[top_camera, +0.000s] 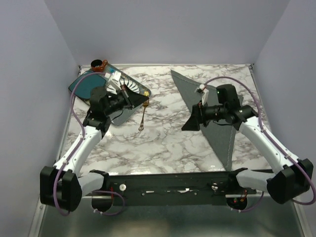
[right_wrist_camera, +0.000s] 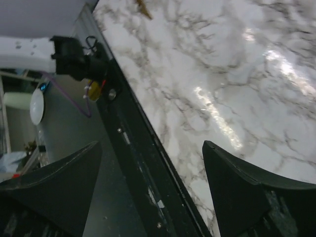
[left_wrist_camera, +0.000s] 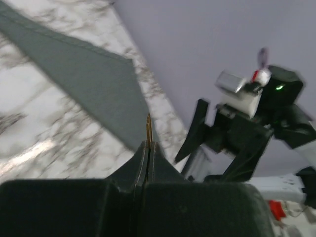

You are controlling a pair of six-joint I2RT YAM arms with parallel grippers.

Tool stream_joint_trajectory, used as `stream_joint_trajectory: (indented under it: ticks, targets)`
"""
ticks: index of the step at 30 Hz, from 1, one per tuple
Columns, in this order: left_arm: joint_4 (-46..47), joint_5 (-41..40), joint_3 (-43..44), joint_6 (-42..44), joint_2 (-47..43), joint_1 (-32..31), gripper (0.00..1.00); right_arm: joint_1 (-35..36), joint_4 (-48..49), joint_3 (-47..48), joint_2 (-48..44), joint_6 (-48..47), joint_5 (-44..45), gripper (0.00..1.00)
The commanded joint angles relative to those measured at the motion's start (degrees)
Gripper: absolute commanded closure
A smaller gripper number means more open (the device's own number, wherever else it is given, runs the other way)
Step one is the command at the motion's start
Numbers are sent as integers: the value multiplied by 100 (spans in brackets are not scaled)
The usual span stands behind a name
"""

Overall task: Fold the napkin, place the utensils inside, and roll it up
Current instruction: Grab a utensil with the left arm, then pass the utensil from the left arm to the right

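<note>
The napkin (top_camera: 210,116) is a dark grey cloth lying as a long triangle on the right half of the marble table, and it also shows in the left wrist view (left_wrist_camera: 84,74). My left gripper (top_camera: 146,102) is shut on the top end of a thin brown utensil (top_camera: 142,117), whose lower end points at the table. Up close, the stick (left_wrist_camera: 148,129) pokes out between the closed jaws of my left gripper (left_wrist_camera: 149,144). My right gripper (top_camera: 190,120) hovers open at the napkin's left edge, nothing between its fingers (right_wrist_camera: 153,143). A brown utensil tip (right_wrist_camera: 143,7) shows far off.
A teal square plate (top_camera: 86,84) sits at the back left under the left arm, with a white ribbed plate (top_camera: 114,78) beside it and a brown cup (top_camera: 98,64) behind. A black bar (top_camera: 168,182) runs along the table's near edge. Walls close in on three sides.
</note>
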Motion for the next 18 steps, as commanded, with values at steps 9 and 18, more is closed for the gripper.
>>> stream_joint_trajectory:
  ticks: [9,18]
  targets:
    - [8255,1348,392,-6426,2261,-583,100,1233,3962,-1348,-650,1301,-518,8]
    - [8170,1049,199,-6296,2306,-1251,100,1514,5416,-1479,-271,2208,-615,17]
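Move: The left gripper already holds the fork near its neck, with the handle hanging down. The fork's middle is about 5 cm below that hand and 1 cm back. The open right gripper, where it is being taken, lies roughly 21 cm right, 7 cm back and 6 cm lower. Counted from the right hand, the fork's middle is about 21 cm left and 6 cm ahead, near its own height; the folded napkin's middle is some 15 cm right, 15 cm ahead and 20 cm down. Upward first and then mostly to the right, the left hand keeps its pinch on the fork and carries it about 9 cm each way towards the right gripper, easing back a little and rolling and turning clockwise some 50 degrees. The right hand pulls back about 5 cm, then works left and a little up towards the hanging handle, fingertips tipping up, fingers staying wide open. ##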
